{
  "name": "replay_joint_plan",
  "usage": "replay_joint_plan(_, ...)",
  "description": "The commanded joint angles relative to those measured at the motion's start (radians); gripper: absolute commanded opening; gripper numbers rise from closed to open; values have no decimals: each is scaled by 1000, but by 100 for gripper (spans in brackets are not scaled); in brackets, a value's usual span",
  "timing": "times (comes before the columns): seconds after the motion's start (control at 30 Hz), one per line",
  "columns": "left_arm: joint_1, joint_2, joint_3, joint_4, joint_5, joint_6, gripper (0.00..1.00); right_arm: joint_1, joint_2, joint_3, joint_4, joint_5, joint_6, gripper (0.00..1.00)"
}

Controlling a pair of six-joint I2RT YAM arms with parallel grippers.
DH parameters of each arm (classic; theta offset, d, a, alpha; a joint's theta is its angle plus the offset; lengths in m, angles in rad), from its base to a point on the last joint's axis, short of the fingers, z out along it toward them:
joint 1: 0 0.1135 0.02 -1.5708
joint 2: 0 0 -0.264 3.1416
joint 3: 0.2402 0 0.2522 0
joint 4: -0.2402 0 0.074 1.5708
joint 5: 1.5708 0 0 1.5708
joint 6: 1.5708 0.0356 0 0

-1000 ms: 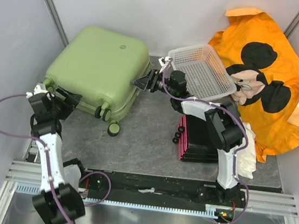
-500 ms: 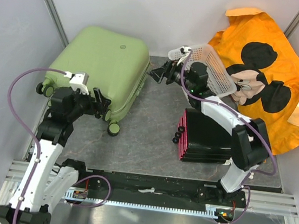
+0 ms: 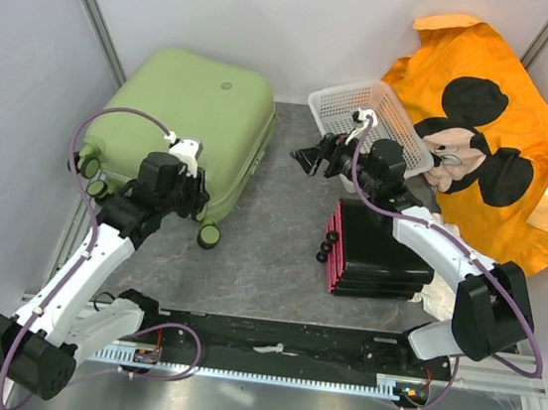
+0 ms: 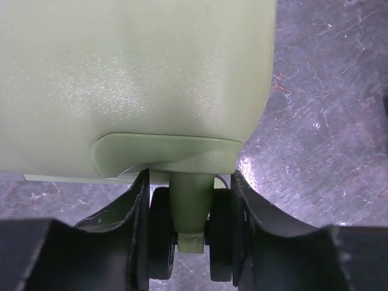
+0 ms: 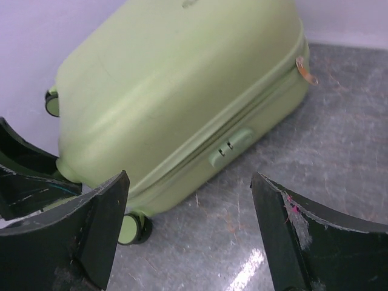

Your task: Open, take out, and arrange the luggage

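Observation:
The pale green luggage (image 3: pixel 189 120) lies flat and closed at the back left, against the left wall. My left gripper (image 3: pixel 190 201) is at its near edge, and in the left wrist view its fingers (image 4: pixel 136 206) press both sides of a black twin wheel (image 4: pixel 160 242) under the shell (image 4: pixel 133 79). My right gripper (image 3: pixel 306 157) hovers open over the floor to the right of the case. In the right wrist view, the right gripper (image 5: pixel 189 179) faces the luggage (image 5: pixel 182 91), showing its lock (image 5: pixel 230 147) and zipper pull (image 5: pixel 305 70); nothing is between its fingers.
A white mesh basket (image 3: pixel 365 116) stands behind the right arm. A black box with pink drawers (image 3: pixel 378 253) sits at centre right. An orange Mickey Mouse cloth (image 3: pixel 492 142) covers the back right corner. A free wheel (image 3: pixel 208 235) sticks out near the left gripper.
The left arm swung right to the case's near edge and its jaws closed around a wheel. The right gripper drew back from the luggage toward the basket, which dropped back down.

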Motion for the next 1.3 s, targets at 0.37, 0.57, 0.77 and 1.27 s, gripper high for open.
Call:
replay_joint_plan(0.37,-4,-472,-151,-74,-536,-273,2,-5,15,-52,54,28,-18,88)
replay_joint_plan(0.57,-4,-666,-219,-120,-648,-378,2,5,24,-55,51,28,-37,87)
replay_joint_plan(0.77,-4,-727,-188,-155,-700,-381,64,35,45,-30,73,27,-30,88)
replay_joint_plan(1.27,86,-218,246,-65,-415,-226,99,61,395,356,73,-30,25,89)
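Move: The left hand already has the suitcase's upper right wheel mount between its fingers; the suitcase's middle lies about 15 cm ahead of it, 7 cm left and 6 cm lower. The lower right wheel is roughly 11 cm below that hand, 2 cm to its right and 1 cm back. From the right hand, the orange tag at the suitcase's far right corner is some 10 cm ahead, 7 cm left and 15 cm below; the side latch is about 4 cm ahead, 10 cm left and 17 cm below. Still gripping the wheel mount, the left hand drags the suitcase back and to the left, about 8 cm each way, turning some 25 degrees counter-clockwise; then its fingers open off the mount and it rises about 8 cm and goes forward over the near edge. The open right hand sinks a little, then reaches left and forward towards the tagged corner. ##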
